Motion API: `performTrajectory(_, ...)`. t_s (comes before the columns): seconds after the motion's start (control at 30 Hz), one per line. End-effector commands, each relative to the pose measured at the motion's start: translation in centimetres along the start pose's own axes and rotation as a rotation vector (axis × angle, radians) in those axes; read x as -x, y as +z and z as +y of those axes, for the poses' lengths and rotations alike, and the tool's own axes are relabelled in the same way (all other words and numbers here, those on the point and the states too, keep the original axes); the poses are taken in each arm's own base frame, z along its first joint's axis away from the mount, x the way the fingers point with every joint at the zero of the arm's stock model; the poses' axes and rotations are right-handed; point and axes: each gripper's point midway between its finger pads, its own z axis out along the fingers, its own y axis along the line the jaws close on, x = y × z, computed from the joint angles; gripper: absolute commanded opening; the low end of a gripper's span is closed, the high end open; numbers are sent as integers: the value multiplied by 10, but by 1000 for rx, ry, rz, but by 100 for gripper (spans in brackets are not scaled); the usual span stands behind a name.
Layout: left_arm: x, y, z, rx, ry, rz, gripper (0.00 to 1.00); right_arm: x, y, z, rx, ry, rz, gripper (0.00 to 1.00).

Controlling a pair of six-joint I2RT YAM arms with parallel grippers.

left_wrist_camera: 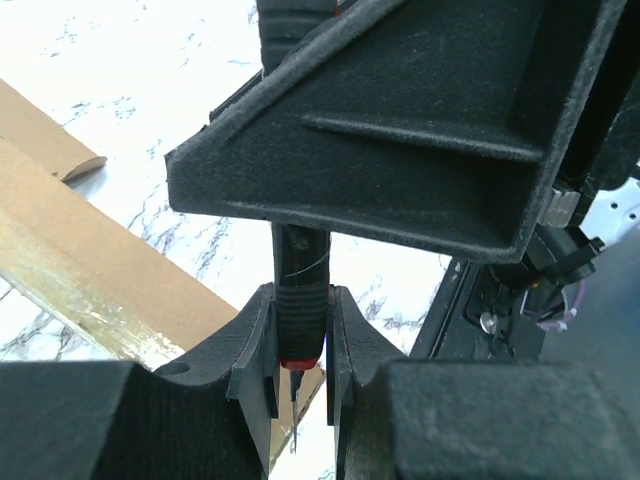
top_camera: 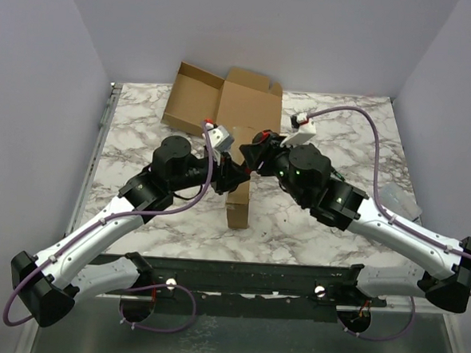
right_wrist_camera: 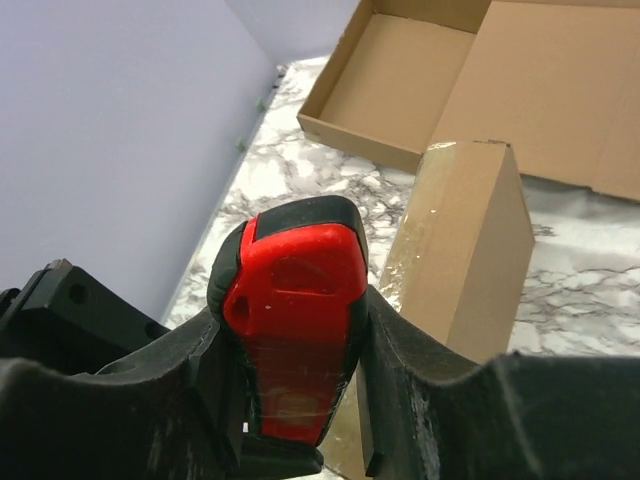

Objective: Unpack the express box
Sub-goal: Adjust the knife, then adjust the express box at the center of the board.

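The express box (top_camera: 238, 199) is a narrow brown carton, taped shut, lying on the marble table between the arms; it also shows in the right wrist view (right_wrist_camera: 470, 250) and the left wrist view (left_wrist_camera: 90, 270). Above its middle both grippers meet on one red-and-black utility knife (right_wrist_camera: 300, 270). My left gripper (left_wrist_camera: 300, 295) is shut on the knife's ribbed black front end (left_wrist_camera: 300, 330), its thin blade pointing back toward the wrist. My right gripper (right_wrist_camera: 295, 315) has its fingers pressed on both sides of the red handle. From above, the left gripper (top_camera: 237, 170) and right gripper (top_camera: 257, 150) nearly touch.
An opened flat cardboard box (top_camera: 224, 100) with its lid folded back lies at the table's back, also seen in the right wrist view (right_wrist_camera: 390, 80). A pale wrapper (top_camera: 398, 201) lies at the right edge. Lilac walls enclose the table on three sides.
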Motion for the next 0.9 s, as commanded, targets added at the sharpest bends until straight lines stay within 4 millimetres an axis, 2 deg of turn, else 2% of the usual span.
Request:
performTrajectory(0.0,34,-6,-9,-20,28,-93,0,16,-14,2,79,97,-122,0)
performTrajectory(0.03,34,-6,-7,-10,15,-95,1,16,-15,-1,72,89,-125,1)
performTrajectory(0.07,34,-6,-5,7,-1,-96,12,18,-15,-4,56,67,-120,1)
performTrajectory(0.13,32,-7,2,55,-51,-92,47,17,-13,-21,-49,-1,-92,1)
performTrajectory(0.17,30,-9,8,98,-81,-87,60,24,-15,-29,-114,-24,-84,1)
performTrajectory(0.23,22,-15,21,184,-165,-61,71,19,-19,-41,-167,-158,-24,0)
performTrajectory(0.3,6,-20,31,237,-274,-26,75,18,-26,-54,-194,-246,-14,0)
performTrajectory(0.43,-41,-22,49,312,-487,55,83,21,-39,-79,-276,-372,-8,0)
performTrajectory(0.53,-66,-13,58,337,-553,90,84,18,-42,-81,-281,-396,23,0)
performTrajectory(0.63,-69,-3,63,333,-559,76,84,12,-41,-64,-152,-393,25,1)
performTrajectory(0.77,-72,10,71,340,-595,64,84,-2,-37,-61,-125,-398,58,0)
performTrajectory(0.87,-77,16,77,369,-684,33,84,-9,-33,-57,-112,-344,49,0)
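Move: Both my hands still grip the utility knife above the standing box. The box's middle lies about 5 cm ahead of my left hand point, 2 cm to its left and some 20 cm below. Also from the left hand, the flat cardboard lid is about 27 cm straight ahead and the open tray roughly 31 cm ahead and 18 cm left, both about 29 cm down. From my right hand the box is level fore-and-aft, 4 cm left and 24 cm lower. I open my left fingers wide to let go of the knife's lower end, ease that hand a few centimetres forward and left, then sink it about 10 cm towards the box's taped top edge, its wrist tipping down some 30 degrees and turning counter-clockwise. My right hand keeps its grip and carries the knife about 7 cm right, away from the box, sinking a little and rolling left side down. ##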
